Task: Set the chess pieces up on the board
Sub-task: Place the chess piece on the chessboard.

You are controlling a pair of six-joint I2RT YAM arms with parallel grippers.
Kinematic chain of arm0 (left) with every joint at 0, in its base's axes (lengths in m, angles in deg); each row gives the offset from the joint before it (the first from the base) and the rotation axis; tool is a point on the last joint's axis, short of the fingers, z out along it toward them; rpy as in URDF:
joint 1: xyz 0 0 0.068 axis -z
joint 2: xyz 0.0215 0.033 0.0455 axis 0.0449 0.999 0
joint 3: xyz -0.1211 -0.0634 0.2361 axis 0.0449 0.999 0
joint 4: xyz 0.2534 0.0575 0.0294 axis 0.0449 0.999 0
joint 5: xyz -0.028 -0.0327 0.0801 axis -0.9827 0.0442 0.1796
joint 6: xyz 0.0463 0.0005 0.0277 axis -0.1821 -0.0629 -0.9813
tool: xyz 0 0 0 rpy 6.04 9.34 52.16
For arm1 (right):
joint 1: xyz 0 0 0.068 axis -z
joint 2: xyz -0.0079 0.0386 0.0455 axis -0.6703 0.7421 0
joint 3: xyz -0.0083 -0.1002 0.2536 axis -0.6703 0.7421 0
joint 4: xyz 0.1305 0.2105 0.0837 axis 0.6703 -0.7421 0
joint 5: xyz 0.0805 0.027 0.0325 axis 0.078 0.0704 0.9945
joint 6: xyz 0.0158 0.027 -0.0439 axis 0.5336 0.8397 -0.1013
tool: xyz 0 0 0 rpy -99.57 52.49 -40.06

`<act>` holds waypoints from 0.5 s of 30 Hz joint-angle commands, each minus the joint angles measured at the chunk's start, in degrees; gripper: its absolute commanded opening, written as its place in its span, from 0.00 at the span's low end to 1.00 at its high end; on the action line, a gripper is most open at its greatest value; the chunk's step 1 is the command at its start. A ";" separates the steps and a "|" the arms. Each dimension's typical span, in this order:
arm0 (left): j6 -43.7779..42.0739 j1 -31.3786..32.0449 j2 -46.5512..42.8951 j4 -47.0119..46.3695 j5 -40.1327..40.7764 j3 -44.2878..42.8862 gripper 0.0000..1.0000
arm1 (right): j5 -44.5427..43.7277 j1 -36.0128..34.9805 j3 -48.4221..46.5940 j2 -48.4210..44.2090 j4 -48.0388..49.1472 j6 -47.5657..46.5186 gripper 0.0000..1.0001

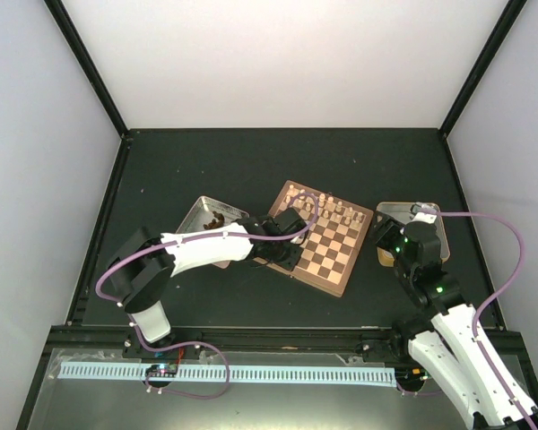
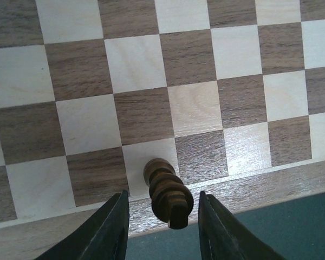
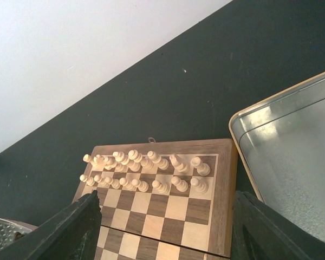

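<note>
One dark brown chess piece (image 2: pixel 168 192) stands upright on a light square in the edge row of the board (image 2: pixel 195 57). My left gripper (image 2: pixel 162 191) straddles it, open, with a gap showing on each side of the piece. From above, the left gripper (image 1: pixel 287 253) sits over the near-left edge of the board (image 1: pixel 336 269). More dark chess pieces (image 1: pixel 217 218) lie in the left tray (image 1: pixel 197 208). My right gripper (image 3: pixel 166 195) is open and holds nothing, hovering beyond the right rim of the board (image 3: pixel 168 211).
Cream-white chessmen (image 3: pixel 146 168) fill the two far rows of the board, also visible from above (image 1: pixel 332 208). A shallow metal tray (image 3: pixel 292 157) lies right of the board, under my right arm (image 1: pixel 430 219). Dark table mat all around.
</note>
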 commanded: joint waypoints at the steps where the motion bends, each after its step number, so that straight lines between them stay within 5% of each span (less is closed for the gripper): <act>1: 0.50 0.04 -1.06 1.50 1.62 -2.49 0.41 | 0.05 -0.29 -0.02 -0.58 0.48 0.34 0.68; 6: 0.71 -0.41 -4.90 -2.01 1.26 -0.87 0.65 | 1.12 -0.29 0.02 -0.56 0.82 0.29 0.70; 15: 3.90 -5.81 -16.34 -6.73 9.01 5.58 0.72 | 1.85 -0.29 0.00 -1.30 1.18 -0.30 0.72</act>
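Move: The dark chess piece already stands on its square at the middle of the board's near edge, between the left hand's slightly parted fingers, its middle about 2 cm below them. From that hand the pale chess pieces centre some 14 cm ahead and 8 to the right; the metal tray of dark pieces is about 18 cm left and 7 ahead, a bit lower. From the right hand the standing piece is roughly 21 cm left, 3 back and 16 below. The left fingers, already slack around the dark piece, spread to about twice their gap while the hand stays nearly still. The hand then lifts off upward with gathering speed, about 6 or 7 cm, easing some 2 cm forward late on, and the wrist tilts some 10 degrees so the fingertips swing forward and right. ##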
